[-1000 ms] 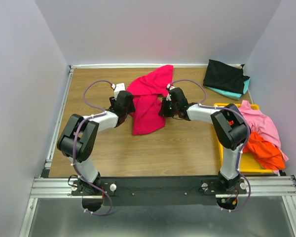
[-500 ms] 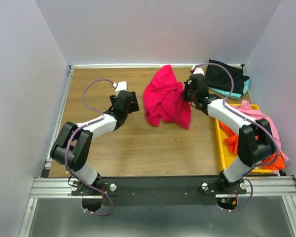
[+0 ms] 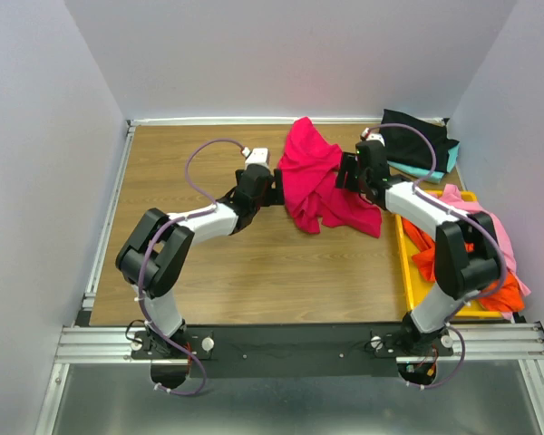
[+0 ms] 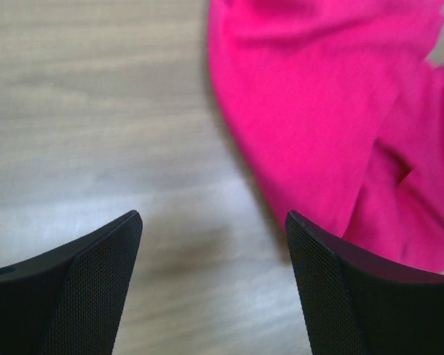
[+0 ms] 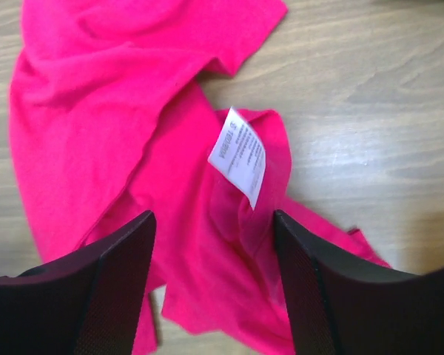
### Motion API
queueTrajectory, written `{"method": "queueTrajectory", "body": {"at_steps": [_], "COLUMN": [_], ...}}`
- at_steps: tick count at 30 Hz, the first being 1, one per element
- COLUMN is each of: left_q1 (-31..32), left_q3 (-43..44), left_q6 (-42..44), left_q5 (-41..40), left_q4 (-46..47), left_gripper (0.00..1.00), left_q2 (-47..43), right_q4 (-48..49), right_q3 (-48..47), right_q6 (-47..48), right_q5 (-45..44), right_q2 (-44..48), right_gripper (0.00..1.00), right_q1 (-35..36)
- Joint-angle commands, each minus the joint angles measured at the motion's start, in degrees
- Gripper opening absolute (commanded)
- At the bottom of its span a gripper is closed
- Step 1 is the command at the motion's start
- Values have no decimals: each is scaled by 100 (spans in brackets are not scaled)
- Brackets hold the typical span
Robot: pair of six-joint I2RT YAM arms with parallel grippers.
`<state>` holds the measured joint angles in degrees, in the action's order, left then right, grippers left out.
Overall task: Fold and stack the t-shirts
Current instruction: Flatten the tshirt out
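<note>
The crimson-red t-shirt lies crumpled on the wooden table, back centre. My left gripper hovers at its left edge. In the left wrist view it is open over bare wood, with the red cloth up to the right. At the shirt's right side, my right gripper is open just above the red folds, and the white neck label shows between its fingers. A black t-shirt lies on a teal one at the back right. Pink and orange t-shirts hang over the bin.
A yellow plastic bin stands along the right edge of the table, close to my right arm. White walls close in the back and both sides. A metal rail runs along the near edge.
My right gripper pulled the red t-shirt to the right and back, then opened and let it drop. My left arm swung right to the shirt's left edge and opened a little wider.
</note>
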<state>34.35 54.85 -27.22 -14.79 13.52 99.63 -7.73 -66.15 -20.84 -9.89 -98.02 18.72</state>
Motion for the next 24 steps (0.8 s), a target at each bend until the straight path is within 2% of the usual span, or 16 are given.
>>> {"method": "queueTrajectory", "body": {"at_steps": [1, 4, 10, 19, 24], "left_q1": [-25, -25, 133, 485, 617], "left_q3": [833, 1299, 3265, 4698, 5615], "left_q6": [340, 630, 1341, 1632, 1676], "left_q5": [160, 230, 705, 1030, 688], "left_q4": [178, 107, -543, -877, -1624], "left_gripper": [86, 86, 85, 85, 85], "left_q2": [328, 688, 1794, 2963, 3615], "right_q4": [96, 201, 386, 465, 456], "right_q3": [558, 1076, 1894, 2502, 2572], "right_q6": [-262, -464, -895, -1124, -1133], "right_q5": [163, 215, 207, -179, -232], "right_q2": [695, 1126, 1583, 1883, 2076], "right_gripper": [72, 72, 72, 73, 73], "right_q1": [132, 298, 571, 642, 650]}}
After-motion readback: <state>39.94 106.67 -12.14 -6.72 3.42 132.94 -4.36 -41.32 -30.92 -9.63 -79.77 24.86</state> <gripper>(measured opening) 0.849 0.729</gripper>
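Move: The pink t-shirt's far right corner lies roughly 21 cm right of the left hand, 9 cm ahead and 7 cm down. For the right hand, the t-shirt's near right flap is about 13 cm back, 4 cm right and 9 cm below; the black shirt lies some 12 cm ahead and 21 cm right of this hand, the yellow box about 22 cm back and 30 cm right. Left arcs 17 cm right and forward over the t-shirt, right backs 11 towards its near flap, both open. ##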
